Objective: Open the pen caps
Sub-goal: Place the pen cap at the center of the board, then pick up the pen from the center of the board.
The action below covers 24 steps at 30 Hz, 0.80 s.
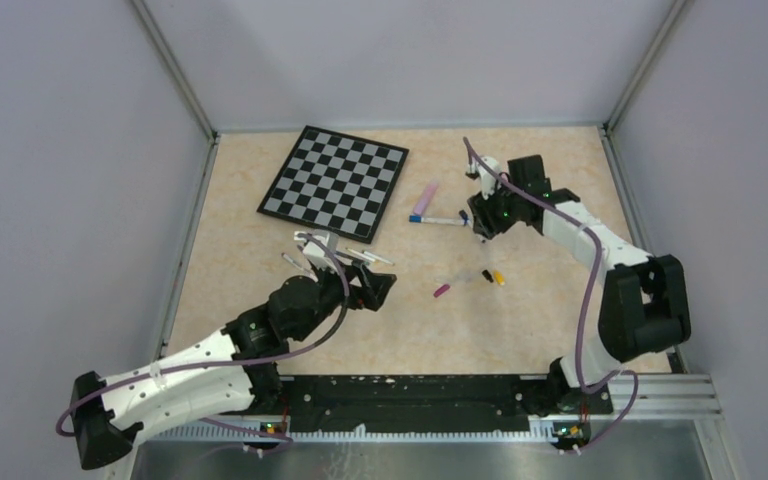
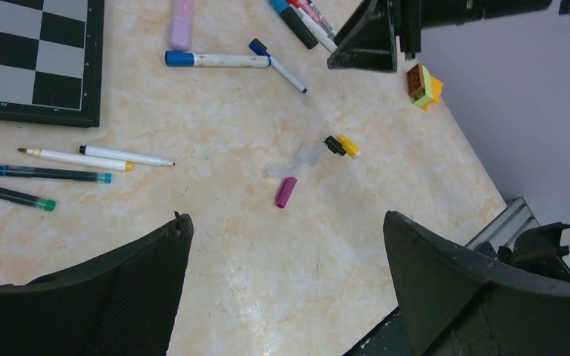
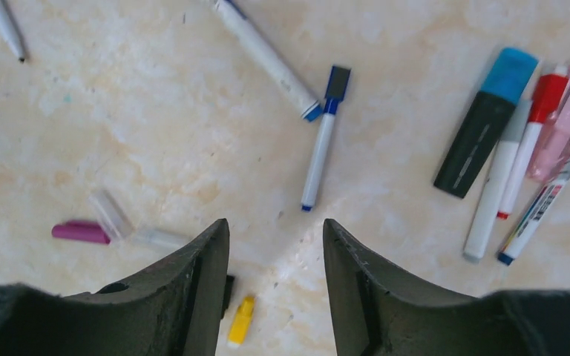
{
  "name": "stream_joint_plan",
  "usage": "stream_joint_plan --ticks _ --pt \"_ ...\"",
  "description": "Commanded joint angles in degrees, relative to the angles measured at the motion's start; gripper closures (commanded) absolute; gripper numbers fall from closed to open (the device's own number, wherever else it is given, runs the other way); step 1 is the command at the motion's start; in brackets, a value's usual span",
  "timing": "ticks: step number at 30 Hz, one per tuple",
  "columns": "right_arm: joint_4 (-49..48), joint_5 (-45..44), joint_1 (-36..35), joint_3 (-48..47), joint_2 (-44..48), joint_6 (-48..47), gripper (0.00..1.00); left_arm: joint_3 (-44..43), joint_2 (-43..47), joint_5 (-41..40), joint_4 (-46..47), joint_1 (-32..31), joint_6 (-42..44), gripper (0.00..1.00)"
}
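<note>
Loose pen caps lie mid-table: a purple cap (image 2: 286, 192), a black cap (image 2: 334, 145), a yellow cap (image 2: 348, 146) and clear caps (image 2: 308, 156). The yellow cap (image 3: 241, 320) also shows under my right gripper (image 3: 274, 226), whose jaws stand apart over bare table with nothing between them. Ahead of it lie a thin blue-capped pen (image 3: 323, 148) and a white marker (image 3: 263, 52). Capped pens (image 3: 516, 156) lie in a bunch to its right. My left gripper (image 2: 287, 219) is wide open and empty, just short of the purple cap. More pens (image 2: 104, 157) lie to its left.
The black-and-white chessboard (image 1: 335, 195) lies at the back left, with a cluster of pens (image 1: 340, 255) just in front of it. A pink highlighter (image 2: 181, 22) lies near the white marker. A yellow-orange block (image 2: 423, 83) sits by the right wall.
</note>
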State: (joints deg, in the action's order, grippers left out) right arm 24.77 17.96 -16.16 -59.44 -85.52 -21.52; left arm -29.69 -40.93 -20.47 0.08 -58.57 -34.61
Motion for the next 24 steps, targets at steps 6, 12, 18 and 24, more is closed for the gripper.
stream_joint_plan --ticks 6,12,18,24 --pt "4.9 -1.85 0.49 -14.76 -16.33 1.73 0.55 2.37 4.12 -1.8 2.42 0.29 -0.69 0.01" --pt "7.26 -4.24 0.48 -19.8 -23.09 1.39 0.63 1.73 2.87 -2.12 2.17 0.29 0.02 0.01" --pt "7.23 -6.23 0.09 -20.77 -26.2 1.51 0.72 1.09 1.9 -2.23 1.86 0.38 0.59 0.01" --pt "7.09 -9.59 -0.51 -20.69 -28.25 1.49 0.77 0.74 1.56 -2.07 1.97 0.48 0.88 0.01"
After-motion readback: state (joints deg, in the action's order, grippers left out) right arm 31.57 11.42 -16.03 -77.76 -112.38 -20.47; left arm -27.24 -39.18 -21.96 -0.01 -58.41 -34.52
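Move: Out in front of the half-open right hand, about 8 cm ahead, 1 cm left and 10 cm below, lies the slim blue-capped pen. The thick blue marker's middle is roughly 10 cm ahead and 9 cm left of the hand; the dark marker is about 17 cm ahead and 5 cm right. The loose black cap lies some 8 cm back and 2 cm right. From the left hand the slim pen is about 22 cm ahead, 21 cm right and 20 cm below. Reaching out first and then dropping steeply, the right hand goes about 8 cm down and 5 cm forward onto the slim blue-capped pen. Its fingers tip some 15 degrees further down and narrow from half open to about a quarter, ending either side of the white barrel near the end away from the cap; a grip can't be seen yet. ##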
